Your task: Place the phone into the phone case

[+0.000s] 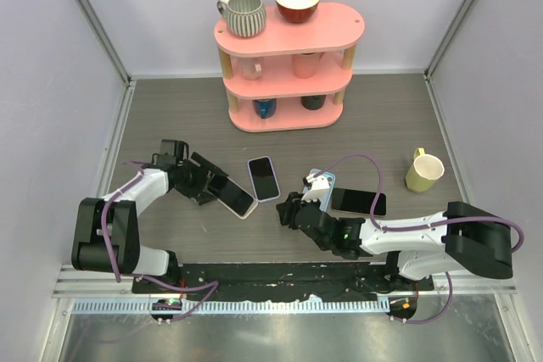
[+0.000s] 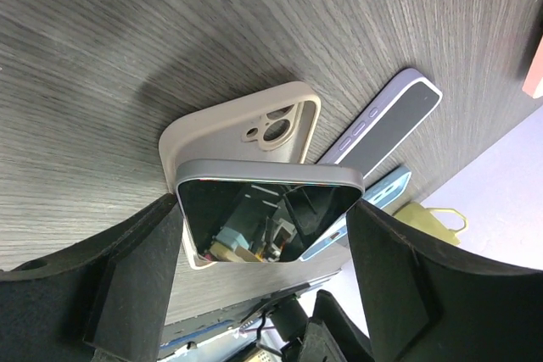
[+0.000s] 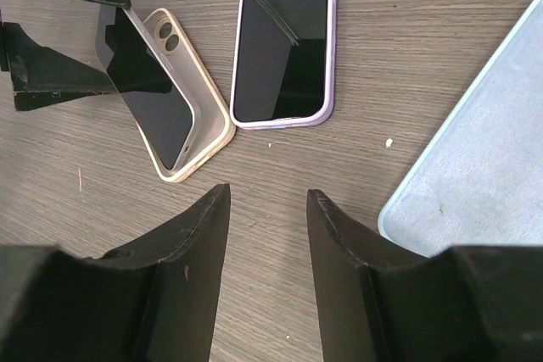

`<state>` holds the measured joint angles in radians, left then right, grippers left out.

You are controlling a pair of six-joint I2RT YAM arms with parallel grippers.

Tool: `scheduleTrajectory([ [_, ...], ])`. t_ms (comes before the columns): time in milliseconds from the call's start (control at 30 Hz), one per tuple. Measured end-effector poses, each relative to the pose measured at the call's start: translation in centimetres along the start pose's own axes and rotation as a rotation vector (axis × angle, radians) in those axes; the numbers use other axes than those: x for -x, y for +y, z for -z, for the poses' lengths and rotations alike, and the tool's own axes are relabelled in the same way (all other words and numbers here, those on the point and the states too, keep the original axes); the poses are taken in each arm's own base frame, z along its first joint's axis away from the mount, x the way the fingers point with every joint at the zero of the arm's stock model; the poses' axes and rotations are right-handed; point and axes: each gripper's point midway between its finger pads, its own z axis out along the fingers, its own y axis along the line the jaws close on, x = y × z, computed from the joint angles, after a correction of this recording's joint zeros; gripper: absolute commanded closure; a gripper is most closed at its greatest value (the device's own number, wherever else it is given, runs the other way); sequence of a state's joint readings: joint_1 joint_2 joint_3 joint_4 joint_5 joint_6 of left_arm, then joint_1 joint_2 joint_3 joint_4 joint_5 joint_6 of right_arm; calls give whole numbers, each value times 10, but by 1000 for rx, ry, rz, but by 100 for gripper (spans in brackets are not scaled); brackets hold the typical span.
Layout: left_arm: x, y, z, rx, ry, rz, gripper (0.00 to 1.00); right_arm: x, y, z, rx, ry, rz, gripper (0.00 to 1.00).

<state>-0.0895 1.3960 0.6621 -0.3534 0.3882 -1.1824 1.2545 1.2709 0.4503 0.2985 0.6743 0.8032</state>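
Observation:
A dark-screened phone (image 2: 254, 214) with a silver frame is tilted, its far end resting in the cream phone case (image 2: 254, 120) that lies flat on the table. My left gripper (image 2: 265, 206) is opening around the phone, one finger at each long side. In the top view the phone (image 1: 226, 190) and the cream case (image 1: 247, 208) lie left of centre with the left gripper (image 1: 206, 182) over them. My right gripper (image 3: 267, 197) hovers open above bare table with nothing between its fingers. It faces the cream case (image 3: 204, 129) and the raised phone (image 3: 148, 99).
A phone in a lilac case (image 1: 264, 178) lies just right of the cream case. A light blue case (image 1: 321, 186) and a black phone (image 1: 358, 202) lie beside my right gripper (image 1: 293, 209). A yellow mug (image 1: 424, 172) stands at right, and a pink shelf (image 1: 288, 40) with mugs at the back.

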Motion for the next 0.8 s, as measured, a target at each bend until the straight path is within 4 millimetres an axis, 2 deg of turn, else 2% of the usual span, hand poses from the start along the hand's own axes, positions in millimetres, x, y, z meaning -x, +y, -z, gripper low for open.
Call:
scheduleTrajectory([
  [67, 0, -1, 0, 0, -3, 0, 20, 0, 0, 0, 0, 0, 0, 53],
  [100, 1, -1, 0, 0, -5, 2, 3, 0, 0, 0, 0, 0, 0, 53],
  [133, 1, -1, 0, 1, -7, 4, 0, 0, 0, 0, 0, 0, 0, 53],
  [333, 2, -4, 1, -3, -12, 8, 0, 0, 0, 0, 0, 0, 0, 53],
  [467, 5, -7, 12, -4, -48, -13, 0, 0, 0, 0, 0, 0, 0, 53],
  [533, 11, -14, 25, -3, -100, -49, 0, 0, 0, 0, 0, 0, 1, 53],
  [633, 32, -33, 56, -1, -243, -127, 0, 0, -1, 0, 1, 1, 26, 53],
  [700, 54, -48, 87, 1, -403, -168, 0, 0, -1, 1, 8, 6, 68, 53],
  [800, 77, -58, 124, -27, -545, -198, 0, 2, 3, 1, 46, 26, 139, 53],
])
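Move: Just below and to the right of the left fingers, which still hold the tilted black phone by its raised end, is the beige phone case: its middle is about 4 cm back, 6 cm right and 3 cm below. The purple-cased phone lies some 14 cm right and 1 cm ahead of the left hand; the blue case is about 15 cm further right of that and 5 cm back. From the right hand, the beige case is about 14 cm left, 4 cm ahead and 6 cm below. Letting go of the phone's raised end above the beige case, the left hand first spreads its fingers fully almost on the spot. It then quickens upward about 12 cm and some 9 cm to the left, drifting forward too, away from phone and case, while the wrist rolls its left side up and swings the fingertips upward, some 30 degrees in all. ##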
